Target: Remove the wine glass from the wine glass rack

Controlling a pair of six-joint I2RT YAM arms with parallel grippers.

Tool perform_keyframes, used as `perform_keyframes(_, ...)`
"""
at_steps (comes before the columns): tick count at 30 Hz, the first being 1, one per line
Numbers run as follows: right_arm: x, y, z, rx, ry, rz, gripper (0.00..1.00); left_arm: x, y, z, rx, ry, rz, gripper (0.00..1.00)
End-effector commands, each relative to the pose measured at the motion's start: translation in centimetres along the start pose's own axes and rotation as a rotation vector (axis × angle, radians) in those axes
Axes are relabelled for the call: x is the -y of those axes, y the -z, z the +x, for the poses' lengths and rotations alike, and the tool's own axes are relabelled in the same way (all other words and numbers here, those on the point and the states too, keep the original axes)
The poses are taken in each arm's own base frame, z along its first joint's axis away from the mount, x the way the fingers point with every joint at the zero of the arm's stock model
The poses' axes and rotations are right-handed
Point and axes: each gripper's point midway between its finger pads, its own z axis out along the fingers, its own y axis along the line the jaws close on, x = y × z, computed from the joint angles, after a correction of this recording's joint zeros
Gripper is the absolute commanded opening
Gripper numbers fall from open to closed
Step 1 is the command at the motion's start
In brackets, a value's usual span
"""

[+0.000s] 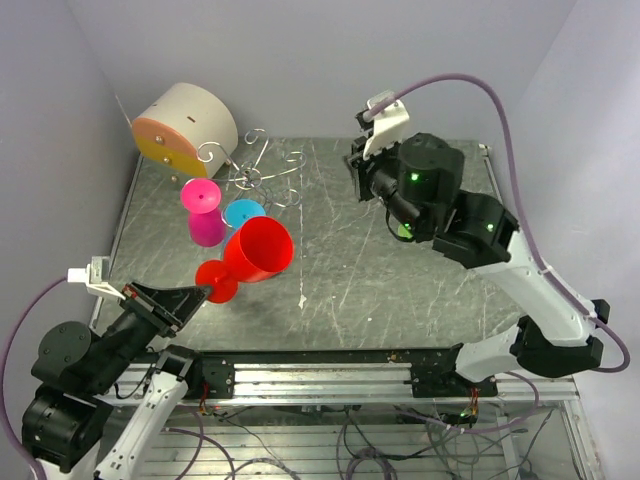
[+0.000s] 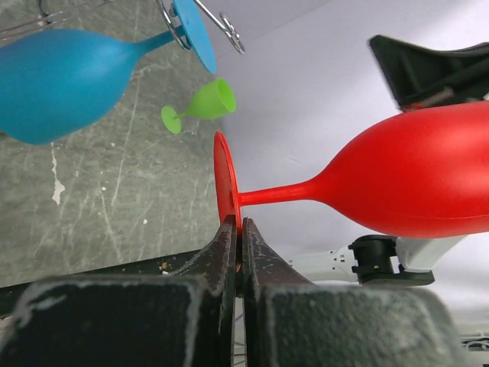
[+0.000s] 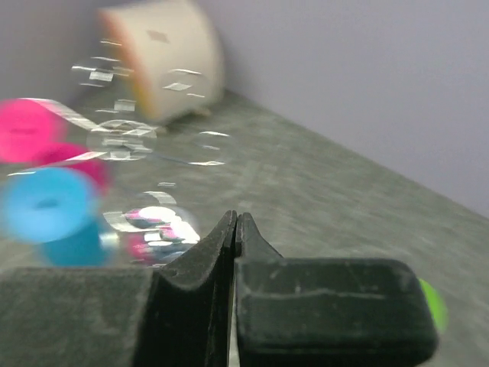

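Note:
A red wine glass [image 1: 258, 252] hangs in the air, tilted, off the wine glass rack [image 1: 262, 172]. My left gripper [image 1: 196, 294] is shut on the rim of its round foot [image 2: 224, 183], and the bowl [image 2: 420, 176] points away to the right. A blue glass [image 1: 243, 213] and a pink glass [image 1: 205, 212] still hang from the silver wire rack; the blue one [image 2: 61, 73] sits in a curled hook [image 2: 179, 32]. My right gripper [image 1: 357, 168] is raised right of the rack, shut [image 3: 236, 222] with nothing in it.
A beige cylinder with an orange face [image 1: 185, 122] stands at the back left, close behind the rack. A small green glass [image 2: 202, 107] stands upright on the marbled grey table [image 1: 400, 270]. Walls close in the table on the left, back and right.

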Motion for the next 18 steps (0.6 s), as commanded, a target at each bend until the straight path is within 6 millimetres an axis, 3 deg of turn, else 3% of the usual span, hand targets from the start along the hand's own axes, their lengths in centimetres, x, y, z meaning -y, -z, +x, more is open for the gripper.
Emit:
perform_keyframes(1, -9.7, 5.3, -1.0, -0.114, -0.215, -0.601, 0.04, 0.1, 0.0, -0.7, 0.004, -0.101, -0.028, 0.07)
perform_keyframes(3, -11.7, 7.4, -2.2, -0.120, -0.264, -0.756, 0.22, -0.1, -0.1, -0.9, 0.000, -0.135, -0.052, 0.07)
perform_keyframes(6, -13.2, 9.7, -2.9, -0.114, -0.310, -0.903, 0.31, -0.2, -0.1, -1.3, 0.000, -0.185, -0.078, 0.07)
perform_keyframes(11, -14.3, 10.5, -2.1, -0.145, -0.312, -0.977, 0.34, 0.2, -0.5, -1.8, -0.003, -0.223, -0.085, 0.07)
perform_keyframes(18, -15.4, 9.9, -0.9, -0.184, -0.306, -0.998, 0.32, 0.9, -0.8, -2.2, -0.004, -0.240, -0.076, 0.07)
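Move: The red wine glass, pinched by its foot in the left hand, has its bowl about 17 cm back, 16 cm left and 2 cm below the right hand, and some 9 cm right, 8 cm above and barely ahead of the left hand. From the bowl, the hanging blue glass lies about 16 cm farther out, 5 cm left and 16 cm lower; the pink glass is 5 cm beyond the blue and 8 cm left of it. Towards the red glass's bowl the right hand swings back about 15 cm and left 10, rising a little on the way and sinking again, while its wrist turns some 50 degrees counter-clockwise and tips down, and its shut fingers open about a third at the rim. The left hand keeps its pinch on the foot, rolling the glass to the right as it eases slightly forward. ##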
